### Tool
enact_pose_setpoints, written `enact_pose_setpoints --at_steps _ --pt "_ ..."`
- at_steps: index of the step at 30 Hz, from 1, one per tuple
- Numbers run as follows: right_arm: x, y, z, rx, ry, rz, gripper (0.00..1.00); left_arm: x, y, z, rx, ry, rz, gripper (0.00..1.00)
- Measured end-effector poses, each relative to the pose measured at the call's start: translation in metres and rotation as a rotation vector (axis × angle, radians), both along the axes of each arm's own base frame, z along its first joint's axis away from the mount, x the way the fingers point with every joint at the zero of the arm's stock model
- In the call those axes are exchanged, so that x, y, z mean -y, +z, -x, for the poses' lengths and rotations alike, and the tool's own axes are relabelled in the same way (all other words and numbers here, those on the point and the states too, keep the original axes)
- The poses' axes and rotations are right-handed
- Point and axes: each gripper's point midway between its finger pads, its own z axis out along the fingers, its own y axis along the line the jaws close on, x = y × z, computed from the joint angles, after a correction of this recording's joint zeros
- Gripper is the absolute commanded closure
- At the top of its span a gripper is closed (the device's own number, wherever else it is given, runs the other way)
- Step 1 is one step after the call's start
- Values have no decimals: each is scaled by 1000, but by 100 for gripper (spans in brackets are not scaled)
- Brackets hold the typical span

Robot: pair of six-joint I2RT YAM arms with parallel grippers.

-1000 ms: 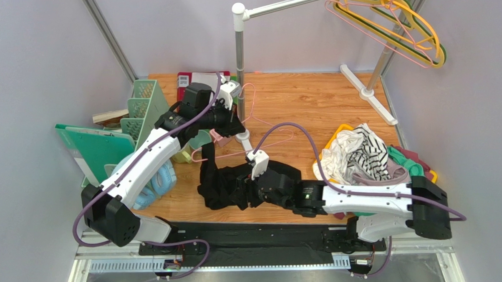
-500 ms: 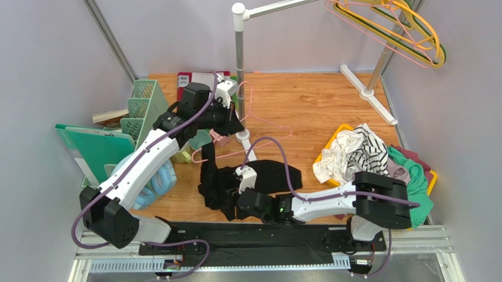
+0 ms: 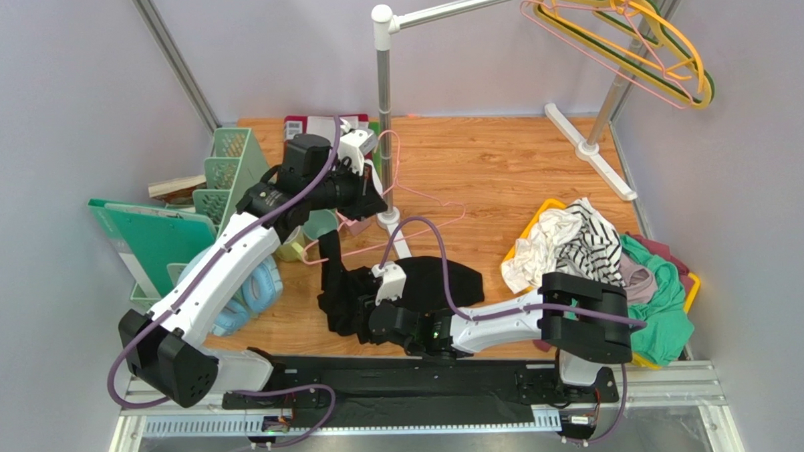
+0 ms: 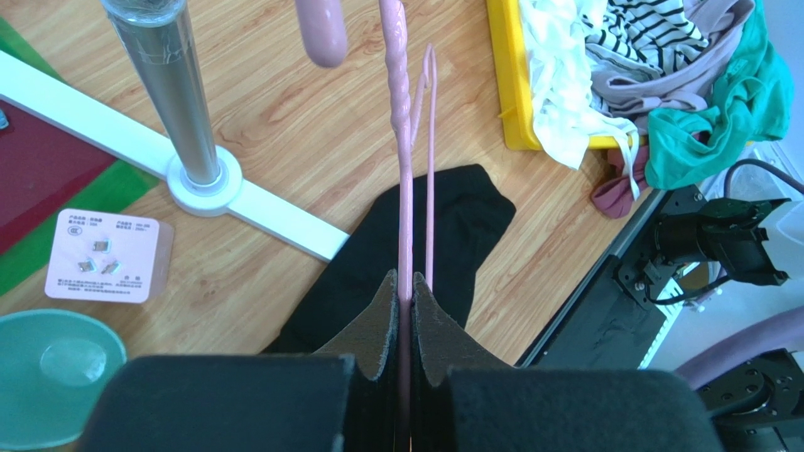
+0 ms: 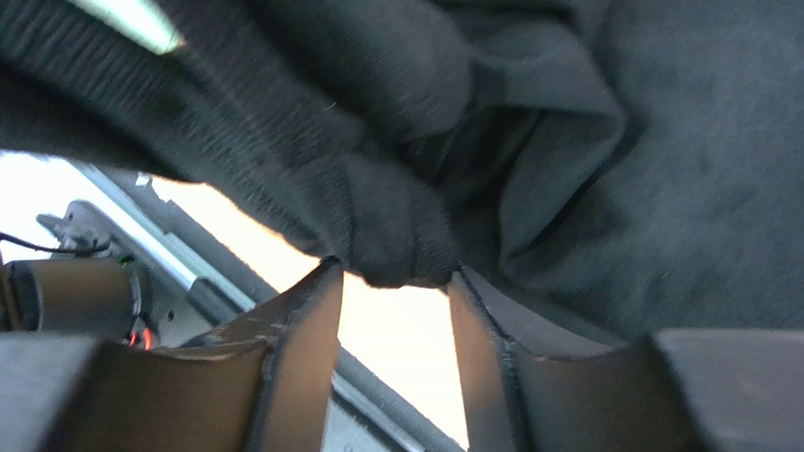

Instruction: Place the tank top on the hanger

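The pink wire hanger (image 3: pixel 427 199) is held tilted over the table's middle, its hook (image 3: pixel 394 146) up by the rail post. My left gripper (image 3: pixel 373 199) is shut on its wire, which runs straight out between the closed fingers in the left wrist view (image 4: pixel 404 141). The black tank top (image 3: pixel 448 279) lies crumpled below it and shows under the hanger (image 4: pixel 453 217). My right gripper (image 3: pixel 364 324) is at the top's near-left edge. Its jaws stand narrowed on a thick fold of black fabric (image 5: pixel 396 235) at their tips (image 5: pixel 394 275).
A rail stand (image 3: pixel 384 106) with a white foot stands behind the hanger. Yellow and green hangers (image 3: pixel 631 37) hang on its rail. A yellow tray (image 3: pixel 544 213) of striped, green and other clothes is right. A green file rack (image 3: pixel 228 172) and a teal bowl (image 4: pixel 57 367) are left.
My right arm has lowered to the tank top at its near-left edge. My left gripper has held the hanger almost still.
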Motion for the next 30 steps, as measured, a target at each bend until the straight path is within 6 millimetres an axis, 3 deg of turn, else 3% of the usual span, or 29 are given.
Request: enact_pose_setpoints --at_steps 3,4,6,11,14,22,24,27,30 --pt "3 -3 -9 14 -18 14 72 -1 1 0 1 3 -1 100" --pt "5 -5 -13 15 -25 19 86 -1 1 1 4 5 -1 100" --pt "7 -5 -18 25 -31 32 100 -2 3 1 8 8 -1 100" --pt "18 1 -31 44 -49 64 100 -5 4 1 13 19 -7 100" --pt "39 16 -35 52 -67 80 100 -7 3 2 9 29 -16 100" --pt "129 122 -49 175 -80 59 100 -5 22 4 43 47 40 100" --pt "148 134 -51 183 -66 64 100 2 28 4 57 40 65 100" --pt "172 136 -51 156 -29 86 100 17 38 9 77 9 108 100" --pt "187 122 -54 98 -11 111 100 26 46 12 93 -16 137 100"
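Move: Just ahead of the right fingers, about 2 cm out and at table height, lies the bunched near edge of the black tank top. From that right hand the pink hanger's middle hangs roughly 15 cm ahead, 4 cm to the right and 16 cm up. The green cup stands some 17 cm ahead and 8 cm to the left, the blue headphones about 4 cm ahead and 22 cm left. The left hand still holds the hanger; that edge lies about 15 cm back, 3 cm left and 23 cm below it. Sliding forward about 3 cm, low over the table, the right hand shuts its half-open fingers on the tank top's bunched edge, then carries the pinched cloth up roughly 13 cm and some 18 cm to the right, towards the hanger's right end. Late on, the left hand, still gripping the hanger, lifts it about 5 cm, drifts right and tips its fingers up some 10 degrees. ##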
